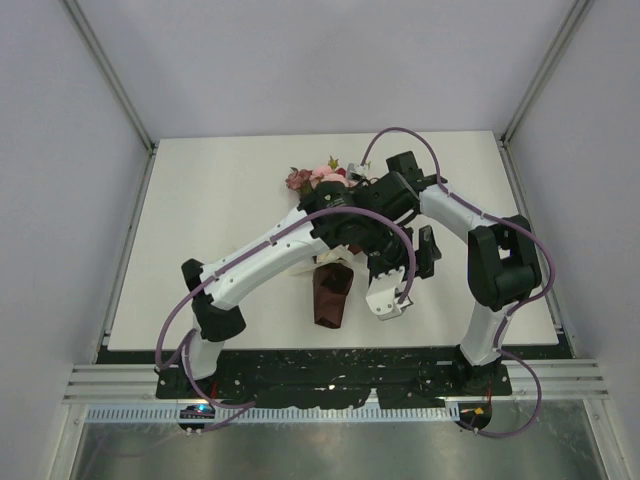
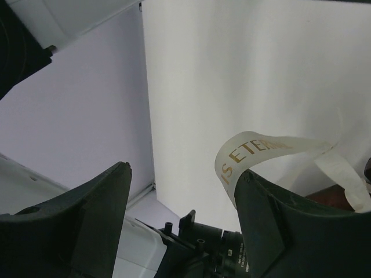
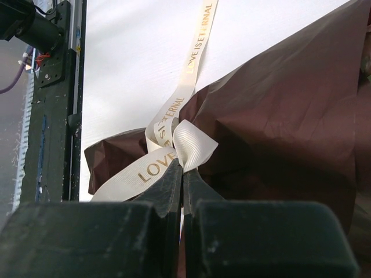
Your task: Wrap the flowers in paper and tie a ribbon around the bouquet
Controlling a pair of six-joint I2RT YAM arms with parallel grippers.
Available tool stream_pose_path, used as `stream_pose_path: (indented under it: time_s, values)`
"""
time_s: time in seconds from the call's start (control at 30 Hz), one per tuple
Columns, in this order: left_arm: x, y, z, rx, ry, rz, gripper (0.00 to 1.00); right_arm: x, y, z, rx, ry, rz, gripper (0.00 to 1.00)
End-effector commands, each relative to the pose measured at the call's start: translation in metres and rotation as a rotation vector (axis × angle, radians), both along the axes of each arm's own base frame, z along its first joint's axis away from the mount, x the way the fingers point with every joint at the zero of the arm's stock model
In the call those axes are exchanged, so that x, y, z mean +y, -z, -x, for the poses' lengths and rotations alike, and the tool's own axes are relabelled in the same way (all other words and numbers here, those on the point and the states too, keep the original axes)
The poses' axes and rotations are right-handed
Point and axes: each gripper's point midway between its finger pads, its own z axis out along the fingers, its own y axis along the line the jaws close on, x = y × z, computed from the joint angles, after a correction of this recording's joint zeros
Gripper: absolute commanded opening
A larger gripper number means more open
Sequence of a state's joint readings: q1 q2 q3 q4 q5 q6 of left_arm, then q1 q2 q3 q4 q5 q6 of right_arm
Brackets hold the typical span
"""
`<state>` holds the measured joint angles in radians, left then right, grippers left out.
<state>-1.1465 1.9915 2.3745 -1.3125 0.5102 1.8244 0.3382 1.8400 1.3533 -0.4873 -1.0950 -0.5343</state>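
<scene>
The bouquet lies on the white table, pink flowers [image 1: 315,178] at the far end and the dark maroon paper [image 1: 331,296] narrowing toward the near edge. Both arms meet over its middle. In the right wrist view, my right gripper [image 3: 184,169] is shut on the cream ribbon [image 3: 168,130], printed with gold letters, at a knot against the paper [image 3: 278,110]. One ribbon tail runs up and away across the table. My left gripper [image 2: 182,174] stands open, nothing between its fingers. A ribbon loop [image 2: 255,147] curves over the tip of its right finger [image 2: 272,220].
The table [image 1: 220,220] is enclosed by pale walls on three sides. A black base rail [image 3: 55,116] with cables runs along the near edge, close to the cone's narrow end. A black joint [image 2: 232,255] of the other arm shows low between the left fingers in the left wrist view.
</scene>
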Motion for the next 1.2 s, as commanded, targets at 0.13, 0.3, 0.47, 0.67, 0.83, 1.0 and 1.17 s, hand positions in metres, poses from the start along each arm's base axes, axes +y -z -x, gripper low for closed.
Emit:
stream_pose_path:
  time_s: [0.13,0.3,0.47,0.67,0.83,1.0,1.17]
  values:
    - [0.060,0.009,0.009,-0.165,0.106,-0.204,0.74,0.004,-0.018,-0.004,-0.049,-0.007,-0.048,0.06]
    - [0.099,0.073,-0.006,-0.035,-0.033,-0.489,0.75,0.005,-0.017,-0.004,-0.035,-0.006,-0.049,0.06]
    - [0.137,0.136,0.003,0.108,-0.053,-0.719,1.00,0.009,-0.018,-0.008,-0.036,-0.005,-0.052,0.05]
    - [0.154,0.139,0.021,0.303,-0.132,-0.711,1.00,0.009,-0.018,-0.009,-0.037,-0.001,-0.050,0.06]
    - [0.156,0.063,0.020,0.551,-0.344,-0.376,1.00,0.009,-0.023,-0.008,-0.045,0.008,-0.049,0.06]
    - [0.191,0.017,-0.034,0.772,-0.798,0.050,1.00,0.016,-0.044,-0.002,-0.076,0.018,-0.066,0.06]
    - [0.262,0.024,-0.098,0.700,-1.260,0.389,1.00,0.038,-0.059,0.016,-0.134,-0.002,-0.037,0.06]
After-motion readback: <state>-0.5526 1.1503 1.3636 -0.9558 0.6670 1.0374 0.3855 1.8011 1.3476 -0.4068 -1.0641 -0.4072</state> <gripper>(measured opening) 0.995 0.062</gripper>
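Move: The left hand, part open with the ribbon's tail bent round one finger, has bare table beside the paper's right edge about 6 cm ahead, 7 cm to its left and 25 cm below. The ribbon knot stands about 15 cm ahead, 13 cm left and 20 cm below; the paper's foot about 4 cm ahead, 16 cm left and 24 cm below. From the right hand, pinching a ribbon loop, the knot is about 2 cm back, 2 cm left and 4 cm down. Opening wide, the left hand dips some 16 cm, frees the ribbon, then rises leftward past the knot. ##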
